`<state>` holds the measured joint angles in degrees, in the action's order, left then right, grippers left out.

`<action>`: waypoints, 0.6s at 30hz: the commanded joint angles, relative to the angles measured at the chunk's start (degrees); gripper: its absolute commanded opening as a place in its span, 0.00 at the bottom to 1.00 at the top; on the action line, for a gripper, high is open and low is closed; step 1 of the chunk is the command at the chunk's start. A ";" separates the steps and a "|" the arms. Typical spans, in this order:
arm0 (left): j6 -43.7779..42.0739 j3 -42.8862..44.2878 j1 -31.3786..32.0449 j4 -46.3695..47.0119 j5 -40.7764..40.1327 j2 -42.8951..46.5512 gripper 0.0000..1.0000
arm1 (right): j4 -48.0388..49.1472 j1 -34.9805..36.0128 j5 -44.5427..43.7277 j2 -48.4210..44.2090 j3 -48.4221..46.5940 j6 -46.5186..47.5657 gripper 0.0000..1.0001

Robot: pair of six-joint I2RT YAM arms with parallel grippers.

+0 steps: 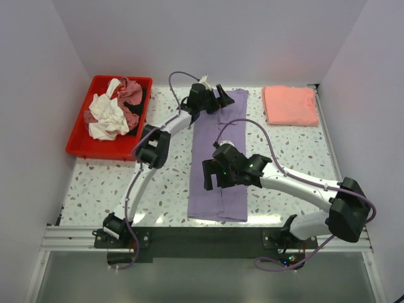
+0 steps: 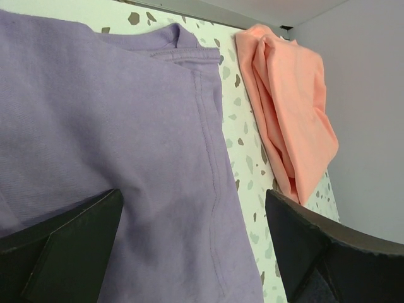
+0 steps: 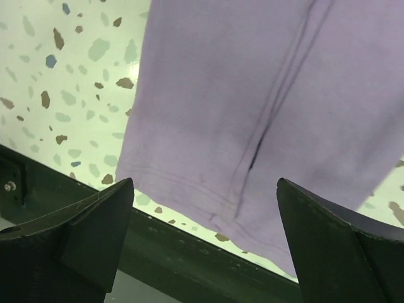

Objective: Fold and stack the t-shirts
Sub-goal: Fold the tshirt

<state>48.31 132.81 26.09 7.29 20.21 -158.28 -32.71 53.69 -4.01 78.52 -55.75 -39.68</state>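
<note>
A large lavender-purple t-shirt (image 1: pixel 218 139) (image 2: pixel 95 113) (image 3: pixel 252 76) lies as a long narrow strip down the middle of the table. Above its far end, near the collar, hovers my left gripper (image 1: pixel 218 95) (image 2: pixel 196 208), open, with nothing between its fingers. My right gripper (image 1: pixel 211 180) (image 3: pixel 205 189) hangs open over the strip's near part, close to the hem, holding nothing. A salmon-pink t-shirt (image 1: pixel 290 105) (image 2: pixel 290 95) rests folded at the back right. White (image 1: pixel 107 117), dusty-rose (image 1: pixel 131 91) and dark (image 1: pixel 140 101) shirts lie crumpled in the tray.
The red plastic tray (image 1: pixel 79 148) stands at the back left. White walls close in the table on three sides. A dark metal rail (image 1: pixel 202 237) (image 3: pixel 158 252) runs along the near edge, just past the lavender hem.
</note>
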 commanded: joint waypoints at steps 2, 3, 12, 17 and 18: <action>-2.60 1.83 0.81 -3.50 -0.87 7.25 1.00 | -4.82 0.19 -9.17 -4.33 -2.09 -1.36 0.99; -3.31 1.92 0.81 -4.21 -0.78 9.19 1.00 | -5.69 0.19 -9.52 -4.95 -1.91 -1.54 0.99; -16.22 -29.06 5.89 -10.80 -3.39 48.90 1.00 | -9.48 0.01 -18.21 -13.65 2.83 -6.72 0.99; -16.86 -63.11 9.50 -8.79 -13.78 74.40 1.00 | -6.94 -0.60 -20.16 -17.95 6.96 -7.96 0.99; -15.89 -67.38 10.47 -8.70 -16.84 77.21 1.00 | -6.49 -0.61 -20.59 -18.57 7.49 -7.96 0.99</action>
<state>34.22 80.09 35.88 1.61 11.99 -85.19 -40.42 53.39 -20.16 62.61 -49.87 -45.41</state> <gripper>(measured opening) 0.997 0.987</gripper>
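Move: The purple t-shirt lies as a lengthwise strip. Its near-right corner is about 15 cm back from the right hand, 14 cm right and 9 cm below; the near-left corner is level with that corner and 23 cm left of it. From the left hand, the near-left corner lies some 56 cm back, 15 cm left and 5 cm down; the folded salmon shirt lies 30 cm to its right and 3 cm back, 4 cm lower. Open left hand rises 30 cm and back from the shirt's far end; open right shifts 7 cm rightward. ##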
